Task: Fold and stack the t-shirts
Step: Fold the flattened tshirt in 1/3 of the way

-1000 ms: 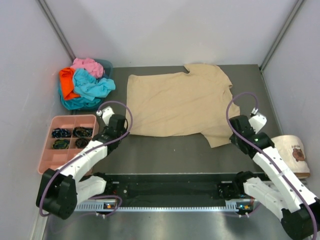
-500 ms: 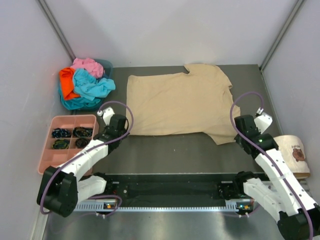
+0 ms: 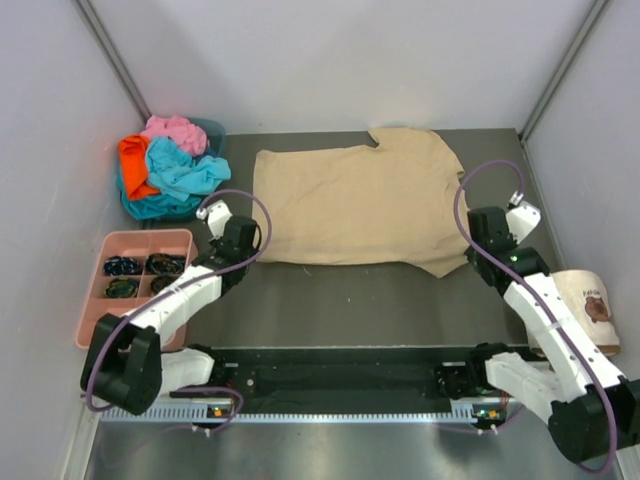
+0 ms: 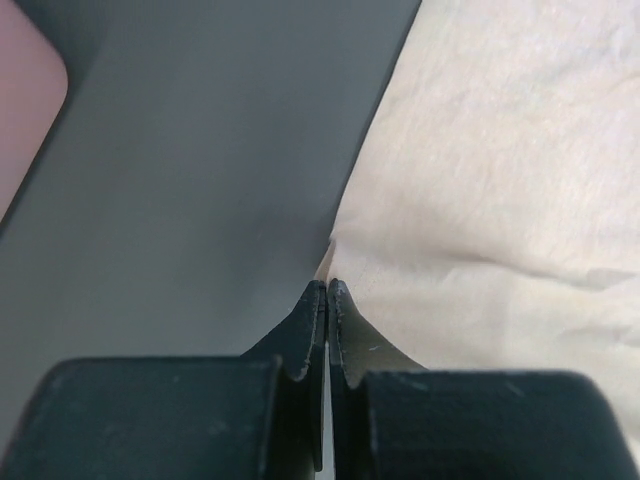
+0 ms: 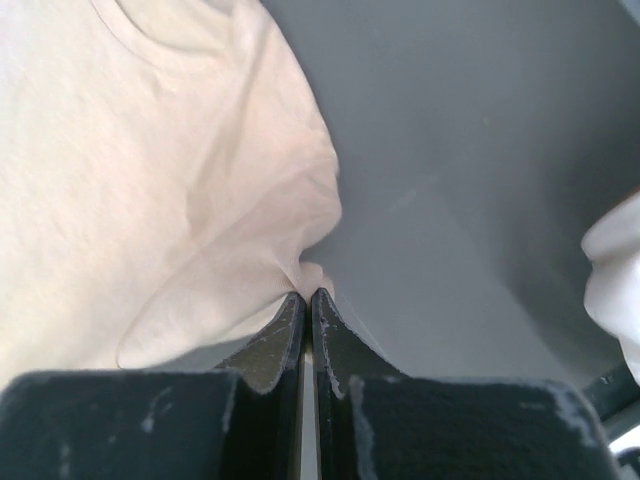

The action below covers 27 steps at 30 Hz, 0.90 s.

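The tan t-shirt (image 3: 360,205) lies spread flat across the middle of the table. My left gripper (image 3: 254,248) is shut on its near left corner; in the left wrist view the jaws (image 4: 327,286) meet on the edge of the tan cloth (image 4: 500,180). My right gripper (image 3: 467,255) is shut on the near right part of the shirt. In the right wrist view a bunched fold of the tan cloth (image 5: 180,200) is pinched at the tips (image 5: 307,293). The turquoise (image 3: 185,172), orange (image 3: 132,165) and pink (image 3: 172,132) t-shirts lie crumpled in a heap at the back left.
A pink compartment tray (image 3: 135,240) with dark small items sits at the left, close to my left arm; its corner (image 4: 25,110) shows in the left wrist view. A cream cap (image 3: 585,305) lies at the right edge beside my right arm. Walls enclose the table.
Both grippers moved away from the arm bases with the shirt's near corners in them. The drooping near right flap was drawn back and to the right, so the near edge lies straighter.
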Each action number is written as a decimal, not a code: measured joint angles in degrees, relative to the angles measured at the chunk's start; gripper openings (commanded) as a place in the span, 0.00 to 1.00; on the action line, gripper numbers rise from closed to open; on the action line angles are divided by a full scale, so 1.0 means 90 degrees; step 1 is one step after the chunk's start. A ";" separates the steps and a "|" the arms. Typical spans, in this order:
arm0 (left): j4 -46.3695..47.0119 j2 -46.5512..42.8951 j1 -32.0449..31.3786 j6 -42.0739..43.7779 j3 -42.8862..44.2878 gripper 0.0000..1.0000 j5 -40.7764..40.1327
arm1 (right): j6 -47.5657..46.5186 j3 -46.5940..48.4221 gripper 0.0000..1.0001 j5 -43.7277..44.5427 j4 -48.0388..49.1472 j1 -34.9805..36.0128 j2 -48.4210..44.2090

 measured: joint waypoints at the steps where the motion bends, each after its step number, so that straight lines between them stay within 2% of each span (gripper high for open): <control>1: 0.0070 0.0114 0.0002 0.0007 0.0053 0.00 -0.0019 | -0.0051 0.0095 0.00 0.0005 0.0117 -0.0044 0.0112; 10: 0.0648 0.1226 0.0010 0.0138 0.0685 0.00 -0.0177 | -0.0444 0.0884 0.00 -0.0158 0.1207 -0.0515 0.1413; 27: 0.1025 0.1848 0.0250 0.0427 0.1248 0.00 -0.0461 | -0.0835 0.2004 0.00 -0.0503 0.1865 -0.0967 0.3045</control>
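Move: Both shut grippers already hold the t-shirt's near edge, and the middle of the shirt body lies about 15 cm ahead and 28 cm right of the left hand, 7 cm below. The far hem corner is roughly 30 cm straight ahead, the laundry basket 22 ahead and 24 left. From the right hand that body middle is some 15 cm ahead, 31 left, 12 below; the collar is 20 cm straight ahead, the far sleeve 33 ahead and 16 left. Keeping their pinch on the two ends of the near edge, both hands carry the t-shirt's cloth forward over the body that lies flat on the table, the right hand leading with some 14 cm towards the collar while the left covers about 7 cm along the hem. The right rises a couple of centimetres early on and then runs level, its fingers tipping up only slightly; the left stays low, nearly level throughout. ##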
